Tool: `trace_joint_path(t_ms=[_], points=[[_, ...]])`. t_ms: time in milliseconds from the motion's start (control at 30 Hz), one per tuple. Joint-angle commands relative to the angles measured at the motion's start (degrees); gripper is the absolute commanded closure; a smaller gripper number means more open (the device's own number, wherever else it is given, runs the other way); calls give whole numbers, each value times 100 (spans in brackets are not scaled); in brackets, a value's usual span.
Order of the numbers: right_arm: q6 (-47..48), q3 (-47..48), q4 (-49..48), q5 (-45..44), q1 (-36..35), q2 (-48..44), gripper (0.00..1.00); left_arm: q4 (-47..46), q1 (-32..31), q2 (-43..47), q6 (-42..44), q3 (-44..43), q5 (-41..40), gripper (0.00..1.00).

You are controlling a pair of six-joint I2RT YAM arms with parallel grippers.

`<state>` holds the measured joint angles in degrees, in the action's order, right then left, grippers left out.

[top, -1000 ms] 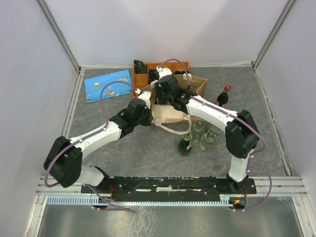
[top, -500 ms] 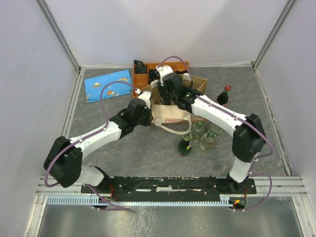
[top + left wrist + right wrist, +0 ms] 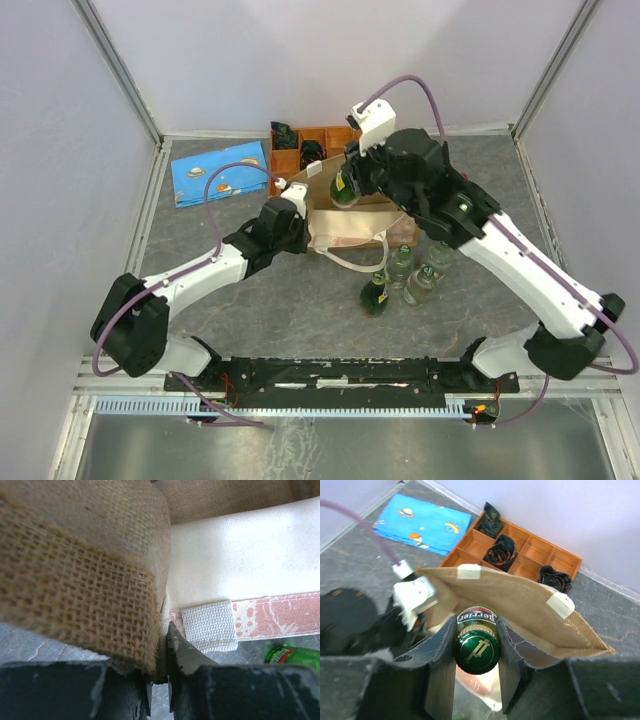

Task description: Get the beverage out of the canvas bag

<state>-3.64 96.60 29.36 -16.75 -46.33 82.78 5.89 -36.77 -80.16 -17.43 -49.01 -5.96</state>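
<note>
A green Perrier bottle, the beverage [image 3: 476, 647], hangs by its neck between the fingers of my right gripper [image 3: 476, 630], which is shut on it. In the top view the beverage [image 3: 345, 192] is lifted above the open mouth of the tan canvas bag [image 3: 345, 238]. The bag's rim [image 3: 520, 605] with its cream handle patches lies just below the bottle. My left gripper [image 3: 164, 630] is shut on the bag's burlap edge [image 3: 75, 580] at the left side [image 3: 306, 220], holding it upright.
Several glass bottles [image 3: 400, 275] stand in front of the bag on the right, one showing green in the left wrist view [image 3: 292, 655]. An orange compartment tray [image 3: 300, 152] sits behind the bag. A blue printed cloth [image 3: 220, 172] lies at the back left.
My right arm has risen and swung right, lifting the green bottle from inside the bag to above its rim. The left gripper has kept its hold on the bag's edge.
</note>
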Motion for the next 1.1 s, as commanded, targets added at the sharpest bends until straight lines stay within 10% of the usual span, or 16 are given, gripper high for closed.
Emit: trace_joint_path(t_ms=[0,1067], points=[[128,367,217,192,-361,-712,100,-131,-5,-158,235,-279,-83,97],[-135,-3457,-2521,1084,-1027,-720,100,-23,-1,-489,460,-676,-283,97]])
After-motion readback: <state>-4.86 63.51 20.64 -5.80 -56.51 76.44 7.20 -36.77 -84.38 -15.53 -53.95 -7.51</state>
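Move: Some 11 cm back and 4 cm left of the right hand, about 38 cm down, is the free table spot for the green bottle hanging from its fingers. The standing green bottle is about 14 cm back and 4 cm right, the nearest clear bottle 9 cm back and 9 cm right, both roughly 30 cm lower; the canvas bag's middle lies about 8 cm ahead, straight on. From the left hand, the spot is some 10 cm back, 7 cm right and 11 cm down. Drawing back about 10 cm over the canvas bag's front, the right hand keeps the green bottle pinched by its top, rising slightly first, then sinking some 20 cm and drifting left towards the free spot beside the standing green bottle. The wrist turns roughly 20 degrees counter-clockwise and tips down; the left hand keeps its grip on the bag's left edge, easing about 2 cm forward. ##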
